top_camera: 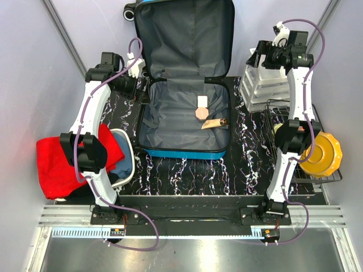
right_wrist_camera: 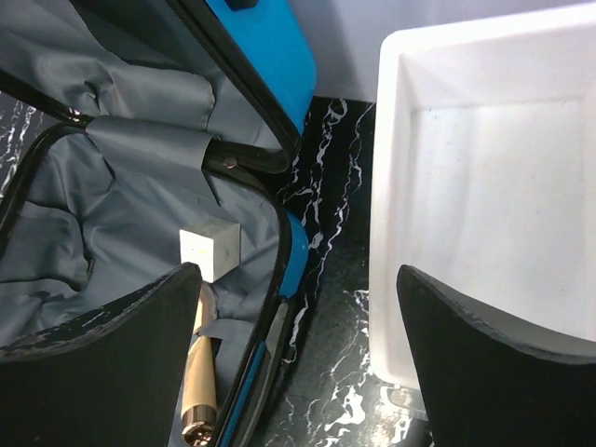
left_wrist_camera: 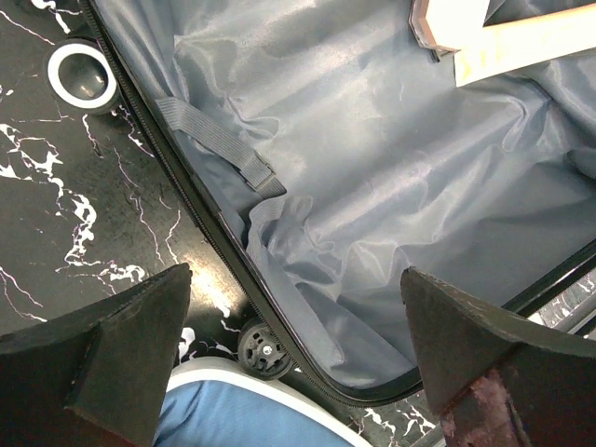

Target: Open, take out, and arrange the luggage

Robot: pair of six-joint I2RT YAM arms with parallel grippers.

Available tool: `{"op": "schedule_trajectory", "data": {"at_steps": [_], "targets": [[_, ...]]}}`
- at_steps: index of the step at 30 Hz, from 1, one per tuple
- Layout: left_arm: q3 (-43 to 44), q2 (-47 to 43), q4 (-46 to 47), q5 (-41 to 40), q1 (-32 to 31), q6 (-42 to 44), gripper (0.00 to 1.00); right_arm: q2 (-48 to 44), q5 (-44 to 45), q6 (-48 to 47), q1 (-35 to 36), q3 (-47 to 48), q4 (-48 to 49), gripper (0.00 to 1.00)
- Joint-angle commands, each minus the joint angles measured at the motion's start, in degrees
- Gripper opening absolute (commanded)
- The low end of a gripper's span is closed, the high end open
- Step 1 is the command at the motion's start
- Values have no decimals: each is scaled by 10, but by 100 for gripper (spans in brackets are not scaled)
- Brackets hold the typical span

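Observation:
The luggage [top_camera: 184,113], a bright-blue hard-shell suitcase, lies open mid-table with its lid leaning up at the back and its grey lining [left_wrist_camera: 372,186] showing. In the lower half lie a white box [top_camera: 202,101], a pinkish round piece [top_camera: 200,113] and a beige tube [top_camera: 214,123]. My left gripper [top_camera: 135,63] hangs open over the suitcase's left rim [left_wrist_camera: 223,242], holding nothing. My right gripper [top_camera: 255,56] is open too, above the gap between the suitcase's right edge [right_wrist_camera: 296,256] and the white drawer unit [right_wrist_camera: 494,186]. The box [right_wrist_camera: 209,250] and tube [right_wrist_camera: 198,372] show in the right wrist view.
A white tub [top_camera: 127,153] with blue cloth sits left of the suitcase, against a suitcase wheel [left_wrist_camera: 264,349]. Red cloth [top_camera: 57,164] lies at far left. A wire rack [top_camera: 283,113] holding a yellow object [top_camera: 322,154] stands on the right. A white ring [left_wrist_camera: 82,76] is part of a suitcase wheel.

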Motion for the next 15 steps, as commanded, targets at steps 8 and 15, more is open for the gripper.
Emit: {"op": "schedule_trajectory", "data": {"at_steps": [8, 15], "targets": [[58, 18, 34, 20, -7, 24, 99, -209, 81, -195, 0, -189, -35, 74], [67, 32, 35, 36, -8, 12, 99, -282, 174, -173, -2, -365, -38, 49]]}}
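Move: The white drawers stand to the right of my right hand, their middle some 12 cm to the right, about 3 cm back and 18 cm lower. In the open suitcase, about 25 cm below that hand, the small white box is some 6 cm back and 17 cm left, and the tube is 15 cm back and 12 cm left. The dish rack stands roughly 23 cm back and 22 cm to the right. From my left hand the drawers are some 12 cm ahead and 52 cm right. I lift my right hand about 3 cm and then draw it back fast, some 11 cm and slightly to the right, past the drawers' left side to about their near side, sinking a little at the end. On the way I roll my hand's left side down by about 20 degrees and bring the wide-open fingers to half shut, empty. ##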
